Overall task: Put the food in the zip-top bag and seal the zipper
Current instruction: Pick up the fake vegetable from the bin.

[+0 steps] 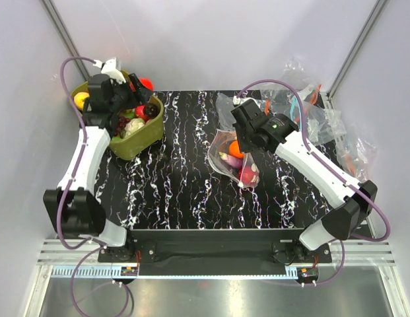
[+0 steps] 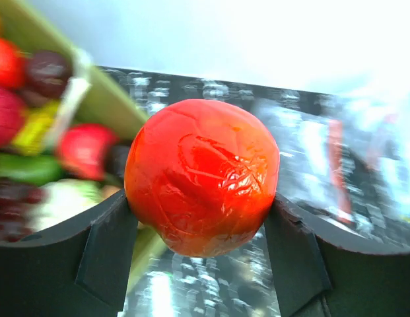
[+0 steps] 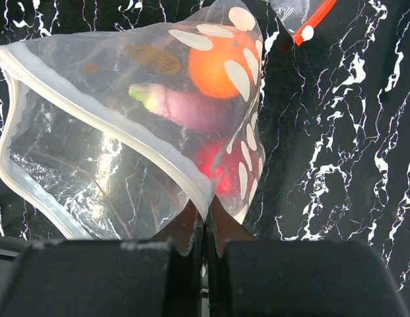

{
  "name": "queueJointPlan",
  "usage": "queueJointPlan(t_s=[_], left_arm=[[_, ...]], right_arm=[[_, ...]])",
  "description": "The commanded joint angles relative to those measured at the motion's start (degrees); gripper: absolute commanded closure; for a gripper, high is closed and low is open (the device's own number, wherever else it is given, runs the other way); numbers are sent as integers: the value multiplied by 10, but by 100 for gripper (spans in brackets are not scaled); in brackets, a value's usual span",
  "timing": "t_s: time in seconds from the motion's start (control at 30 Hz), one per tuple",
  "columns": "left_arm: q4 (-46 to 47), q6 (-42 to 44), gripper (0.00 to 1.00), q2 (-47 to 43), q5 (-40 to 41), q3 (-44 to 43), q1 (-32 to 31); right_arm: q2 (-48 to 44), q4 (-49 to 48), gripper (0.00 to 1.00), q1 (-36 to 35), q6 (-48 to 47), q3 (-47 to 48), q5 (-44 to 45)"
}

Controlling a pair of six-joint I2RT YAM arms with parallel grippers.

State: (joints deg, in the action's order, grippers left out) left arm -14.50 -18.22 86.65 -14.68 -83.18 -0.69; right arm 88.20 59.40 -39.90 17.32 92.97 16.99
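My left gripper [image 2: 201,228] is shut on a glossy red round fruit [image 2: 202,175], one finger pressed against each side, held above the rim of the olive-green tub. In the top view the left gripper [image 1: 142,99] is over the tub's right half. The white-dotted zip-top bag [image 3: 92,165] hangs open at mid-table, and my right gripper [image 3: 205,231] is shut on a corner of its zipper [image 3: 112,120]. Inside the bag are an orange piece [image 3: 214,66], a purple piece [image 3: 185,107] and a red piece [image 3: 214,165]. Seen from above, the bag [image 1: 226,158] sits just below the right gripper [image 1: 247,153].
The olive-green tub [image 1: 135,144] at the table's back left holds several more food pieces [image 2: 33,132]. A heap of clear undotted bags [image 1: 310,112] lies at the back right, one with an orange strip [image 3: 317,16]. White walls close in the black marbled table [image 1: 185,191].
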Motion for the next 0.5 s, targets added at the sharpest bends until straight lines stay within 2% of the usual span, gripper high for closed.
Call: queueJointPlan(t_s=[0.0,0.23,0.47], left_arm=[[102,-69,56,-74,-106,78,-26],[199,-103,56,-169,-87,187,-181],[219,-100,58,-233,-11,280,-293]], right_arm=[[-8,-17,100,3,-7,25,0],[-5,-12,100,3,-4,37,-3],[-8,-17,100,3,3,32,-13]])
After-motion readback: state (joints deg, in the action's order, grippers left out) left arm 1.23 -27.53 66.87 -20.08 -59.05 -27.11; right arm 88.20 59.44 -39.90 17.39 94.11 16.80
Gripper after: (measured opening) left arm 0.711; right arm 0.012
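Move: The left gripper already holds the red fake vegetable. The open mouth of the zip-top bag lies about 30 cm to its right, 17 cm back and 16 cm below. The right gripper, pinching the bag's rim, is some 36 cm right, 17 cm back and 8 cm lower; the bin's middle is about 14 cm left, 4 cm ahead and 19 cm below. For the right gripper the mouth is 6 cm left, level fore and aft, 8 cm below. Swing the left gripper right and back, nearly level, away from the bin and towards the open bag, about 24 cm in all. Turn the hand some 30 degrees clockwise on the way, letting its left side dip a little, and keep the fingers' grip on the red vegetable. Hold the right gripper in place, still pinching the bag's rim. ##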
